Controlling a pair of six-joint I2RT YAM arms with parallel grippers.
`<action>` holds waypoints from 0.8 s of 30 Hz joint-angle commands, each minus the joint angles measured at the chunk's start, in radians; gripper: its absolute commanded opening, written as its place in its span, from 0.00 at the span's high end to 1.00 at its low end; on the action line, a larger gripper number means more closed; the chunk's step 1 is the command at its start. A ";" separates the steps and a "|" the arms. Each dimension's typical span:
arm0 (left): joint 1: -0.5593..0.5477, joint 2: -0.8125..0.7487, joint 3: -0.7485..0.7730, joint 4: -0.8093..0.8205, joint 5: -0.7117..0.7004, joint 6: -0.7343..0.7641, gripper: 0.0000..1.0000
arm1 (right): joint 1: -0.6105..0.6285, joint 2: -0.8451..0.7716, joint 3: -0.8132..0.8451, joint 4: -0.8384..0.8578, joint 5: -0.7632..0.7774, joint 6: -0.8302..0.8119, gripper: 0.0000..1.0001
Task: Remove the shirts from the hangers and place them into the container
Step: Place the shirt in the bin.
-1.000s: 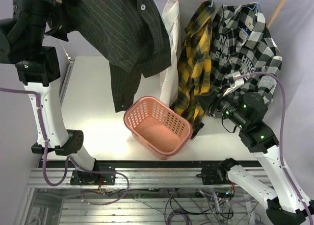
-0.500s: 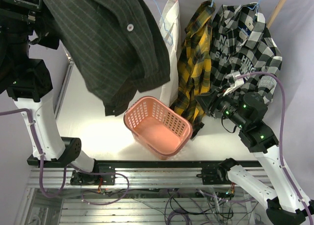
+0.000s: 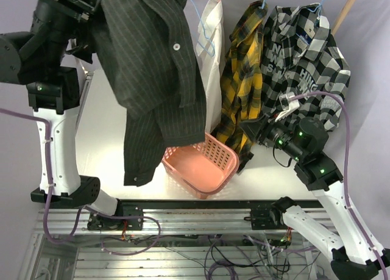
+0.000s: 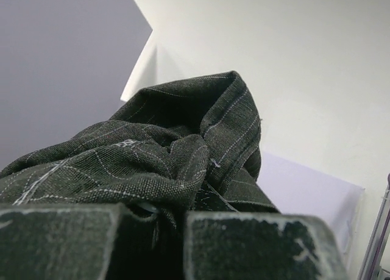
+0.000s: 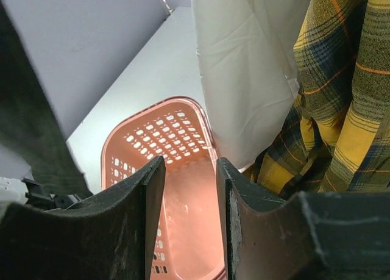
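High at the left of the top view, my left gripper [image 3: 87, 0] is shut on the dark pinstriped shirt [image 3: 155, 78]. In its wrist view the cloth [image 4: 177, 146] is bunched between the fingers [image 4: 250, 246]. The shirt hangs long, and its lower part covers the left rim of the salmon-pink container [image 3: 204, 170]. White [image 3: 212, 66], yellow plaid [image 3: 244, 78] and checked [image 3: 304, 54] shirts hang at the back, with a light blue hanger [image 3: 204, 39] in front of the white one. My right gripper [image 3: 251, 129] is open with nothing in it, facing the container [image 5: 155, 133] from the right [image 5: 190, 165].
A wooden rack pole [image 3: 345, 10] slants at the back right. Cables and a metal frame [image 3: 195, 216] run along the near edge. The white tabletop [image 3: 103, 127] shows left of the hanging dark shirt. A purple wall [image 5: 79, 42] stands behind the container.
The left arm has swung the dark shirt, which now hangs longer, over the container's left rim. The right gripper has stayed about where it was.
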 commanded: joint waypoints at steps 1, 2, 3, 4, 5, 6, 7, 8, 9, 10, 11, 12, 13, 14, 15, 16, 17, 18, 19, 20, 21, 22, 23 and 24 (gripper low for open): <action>-0.071 0.003 0.058 -0.069 0.019 0.095 0.93 | 0.003 0.006 0.019 0.009 -0.012 0.003 0.61; -0.096 0.014 0.078 -0.091 0.014 0.116 0.93 | 0.003 0.006 0.021 0.008 -0.008 0.002 0.61; -0.118 0.029 0.105 -0.103 0.009 0.130 0.93 | 0.004 0.006 0.021 0.008 -0.005 0.000 0.61; -0.138 0.048 0.141 -0.120 0.010 0.135 0.93 | 0.003 0.007 0.022 0.006 0.001 0.000 0.61; -0.157 0.069 0.179 -0.132 0.010 0.140 0.93 | 0.003 0.006 0.023 0.006 0.004 -0.002 0.61; -0.178 0.086 0.208 -0.141 0.008 0.145 0.93 | 0.003 0.006 0.021 0.006 0.005 -0.003 0.61; -0.200 0.096 0.216 -0.145 0.004 0.150 0.93 | 0.003 0.007 0.021 0.005 0.007 -0.004 0.61; -0.231 0.095 0.203 -0.145 0.002 0.160 0.93 | 0.003 0.007 0.021 0.005 0.008 -0.005 0.61; -0.258 0.086 0.174 -0.148 -0.005 0.182 0.93 | 0.004 0.007 0.021 0.005 0.009 -0.005 0.61; -0.292 0.076 0.150 -0.154 -0.019 0.210 0.93 | 0.004 0.008 0.022 0.003 0.009 -0.006 0.61; -0.326 0.072 0.132 -0.163 -0.038 0.243 0.93 | 0.003 0.007 0.023 0.003 0.010 -0.006 0.61; -0.362 0.077 0.134 -0.185 -0.052 0.277 0.93 | 0.003 0.006 0.023 0.001 0.012 -0.008 0.61; -0.393 0.085 0.142 -0.211 -0.061 0.306 0.93 | 0.003 0.006 0.025 -0.004 0.014 -0.010 0.61; -0.415 0.095 0.150 -0.239 -0.067 0.336 0.93 | 0.003 0.006 0.028 -0.011 0.019 -0.015 0.61; -0.437 0.099 0.147 -0.264 -0.079 0.365 0.93 | 0.004 0.003 0.028 -0.022 0.025 -0.018 0.61; -0.457 0.097 0.130 -0.281 -0.093 0.396 0.93 | 0.003 0.000 0.029 -0.026 0.032 -0.020 0.61; -0.476 0.090 0.101 -0.293 -0.108 0.421 0.93 | 0.004 -0.006 0.028 -0.029 0.038 -0.021 0.61; -0.491 0.082 0.071 -0.301 -0.118 0.447 0.93 | 0.003 -0.013 0.028 -0.032 0.046 -0.023 0.61; -0.505 0.073 0.037 -0.311 -0.131 0.473 0.93 | 0.004 -0.019 0.027 -0.035 0.056 -0.025 0.61; -0.521 0.061 0.002 -0.316 -0.142 0.496 0.93 | 0.004 -0.024 0.027 -0.044 0.066 -0.030 0.61; -0.534 0.049 -0.044 -0.311 -0.146 0.510 0.93 | 0.002 -0.027 0.029 -0.054 0.075 -0.036 0.61; -0.548 0.032 -0.091 -0.286 -0.148 0.515 0.93 | 0.003 -0.031 0.029 -0.064 0.083 -0.042 0.61; -0.560 0.020 -0.143 -0.258 -0.152 0.516 0.93 | 0.002 -0.032 0.028 -0.074 0.094 -0.049 0.61; -0.578 0.013 -0.159 -0.246 -0.158 0.520 0.93 | 0.002 -0.037 0.028 -0.080 0.108 -0.054 0.61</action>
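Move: The left hand grips the dark striped shirt high over the table; the bin lies about 15 cm to its right, some 2 cm farther forward and roughly 68 cm below. Behind the bin, the white shirt hangs some 19 cm right and 15 cm ahead of the hand, its middle about 38 cm lower; the yellow plaid shirt hangs 8 cm farther right, level with the white one. From the right hand the bin is about 14 cm left, 1 cm ahead and 25 cm below. Rightward, about 15 cm, the left hand carries the striped shirt towards the space over the bin, easing back a little midway and then coming forward again while it sinks some 7 cm, mostly late on. The wrist rolls over to the right with a slight clockwise turn, and the fingers keep their pinch on the cloth. ##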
